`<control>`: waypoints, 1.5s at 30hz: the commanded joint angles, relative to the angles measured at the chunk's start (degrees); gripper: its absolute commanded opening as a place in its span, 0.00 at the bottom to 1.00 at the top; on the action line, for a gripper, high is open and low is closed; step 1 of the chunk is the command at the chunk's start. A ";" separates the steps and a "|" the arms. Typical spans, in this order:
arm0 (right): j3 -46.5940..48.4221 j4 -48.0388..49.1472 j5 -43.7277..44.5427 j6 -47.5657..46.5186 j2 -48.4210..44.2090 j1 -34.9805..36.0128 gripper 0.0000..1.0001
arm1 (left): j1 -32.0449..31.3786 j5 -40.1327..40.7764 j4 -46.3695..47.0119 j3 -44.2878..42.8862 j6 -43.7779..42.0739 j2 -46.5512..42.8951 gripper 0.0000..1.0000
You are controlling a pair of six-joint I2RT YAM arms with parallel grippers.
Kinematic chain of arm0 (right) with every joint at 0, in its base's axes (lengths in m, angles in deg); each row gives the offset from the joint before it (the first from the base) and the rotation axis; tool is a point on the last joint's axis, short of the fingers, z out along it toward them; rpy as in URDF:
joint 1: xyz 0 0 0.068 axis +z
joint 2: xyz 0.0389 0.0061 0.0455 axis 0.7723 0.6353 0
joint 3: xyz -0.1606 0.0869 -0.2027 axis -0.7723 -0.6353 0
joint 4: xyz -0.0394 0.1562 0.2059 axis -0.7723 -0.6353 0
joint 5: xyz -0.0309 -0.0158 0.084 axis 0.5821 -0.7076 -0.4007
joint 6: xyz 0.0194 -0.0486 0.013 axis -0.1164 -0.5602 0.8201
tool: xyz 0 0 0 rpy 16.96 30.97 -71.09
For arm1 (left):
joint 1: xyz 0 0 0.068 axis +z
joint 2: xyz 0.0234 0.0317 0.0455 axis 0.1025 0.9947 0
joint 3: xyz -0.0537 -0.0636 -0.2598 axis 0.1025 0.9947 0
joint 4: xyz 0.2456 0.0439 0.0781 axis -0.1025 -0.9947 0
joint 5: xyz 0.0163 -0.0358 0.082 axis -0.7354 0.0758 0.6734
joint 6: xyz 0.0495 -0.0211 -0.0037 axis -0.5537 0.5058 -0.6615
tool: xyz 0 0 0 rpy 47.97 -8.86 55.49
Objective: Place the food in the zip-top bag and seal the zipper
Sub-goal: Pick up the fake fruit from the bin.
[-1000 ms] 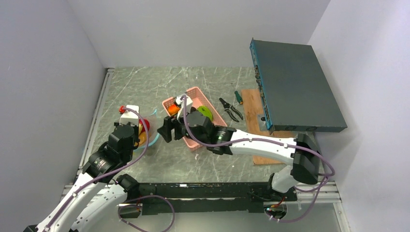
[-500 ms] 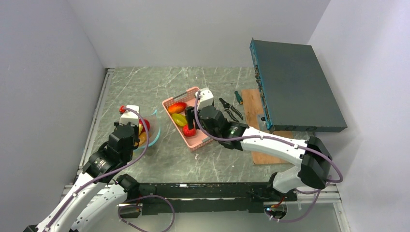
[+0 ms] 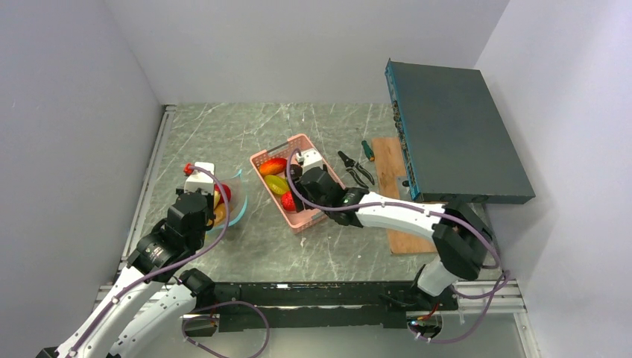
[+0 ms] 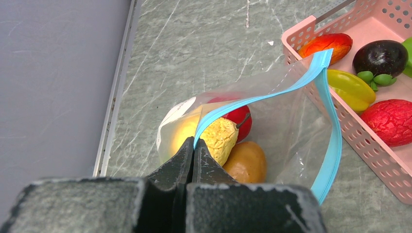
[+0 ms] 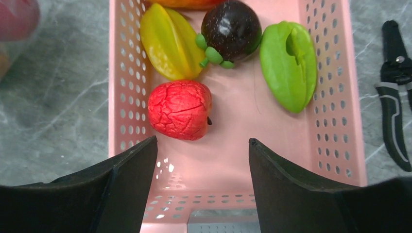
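Observation:
The clear zip-top bag [image 4: 286, 121] lies left of the pink basket [image 4: 369, 155], its mouth held open. My left gripper [image 4: 194, 145] is shut on its teal-blue zipper [image 4: 252, 99]. Inside the bag are a red piece [image 4: 240, 118], a yellow piece [image 4: 218, 138] and an orange-brown piece [image 4: 245, 162]. My right gripper [image 5: 201, 143] is open and empty over the basket [image 5: 335, 121], just short of a red wrinkled fruit [image 5: 180, 109]. A yellow star fruit [image 5: 167, 41], a dark purple fruit [image 5: 231, 31] and a green piece [image 5: 289, 63] lie beyond it. In the top view the bag [image 3: 235, 198] and basket [image 3: 298, 220] sit side by side.
Black-handled pliers [image 5: 396, 97] lie right of the basket on the marble table [image 3: 223, 134]. A screwdriver [image 3: 367, 149] and a wooden board [image 3: 387, 171] lie further right, under a large dark flat box [image 3: 454, 134]. Grey walls close in the left and back.
My right gripper has swung from the bag side back over the pink basket and now hangs open above the fruit. The left gripper and bag have not moved.

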 commanded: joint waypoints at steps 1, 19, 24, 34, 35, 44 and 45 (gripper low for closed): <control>3.84 2.03 -2.07 -1.99 4.48 -0.44 0.68 | -0.06 0.35 1.69 -0.23 -0.17 -0.32 0.00; 24.38 1.43 -8.52 -6.10 23.89 -2.86 0.36 | 0.01 0.09 2.13 -0.06 -0.43 -0.39 0.00; 28.02 0.48 -9.85 -6.24 28.19 -3.53 0.32 | -0.01 0.01 2.21 -0.05 -0.51 -0.53 0.00; 30.12 -0.61 -8.80 -7.06 31.44 -3.69 0.32 | -0.06 -0.17 2.21 -0.05 -0.52 -0.60 0.00; 30.08 -0.71 -8.84 -7.07 31.60 -3.67 0.33 | -0.05 -0.17 2.25 -0.07 -0.52 -0.60 0.00; 27.34 0.34 -9.96 -5.10 31.20 -3.62 0.32 | -0.02 -0.17 2.07 -0.10 -0.43 -0.62 0.00; 27.18 0.44 -10.20 -4.93 31.00 -3.69 0.31 | -0.01 -0.22 2.03 -0.13 -0.36 -0.65 0.00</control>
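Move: The yellow fruit lies roughly 8 cm ahead of the open right hand, 9 cm to its left and 8 cm below. At about that same depth, the red fruit is 3 cm ahead and 5 cm left of the hand, the eggplant 12 cm ahead and 4 cm left, and the mango some 14 cm ahead and 10 cm left. From the left hand, the yellow fruit is about 12 cm ahead, 16 cm right and 17 cm below. The right fingertips come down onto or just over the yellow fruit, though touch itself can't be made out. The hand first sinks about 3 cm, sweeps left and forward over the red fruit, some 12 cm in all, then sinks again and stops. Meanwhile the fingers narrow to roughly half their opening; the wrist barely turns. ##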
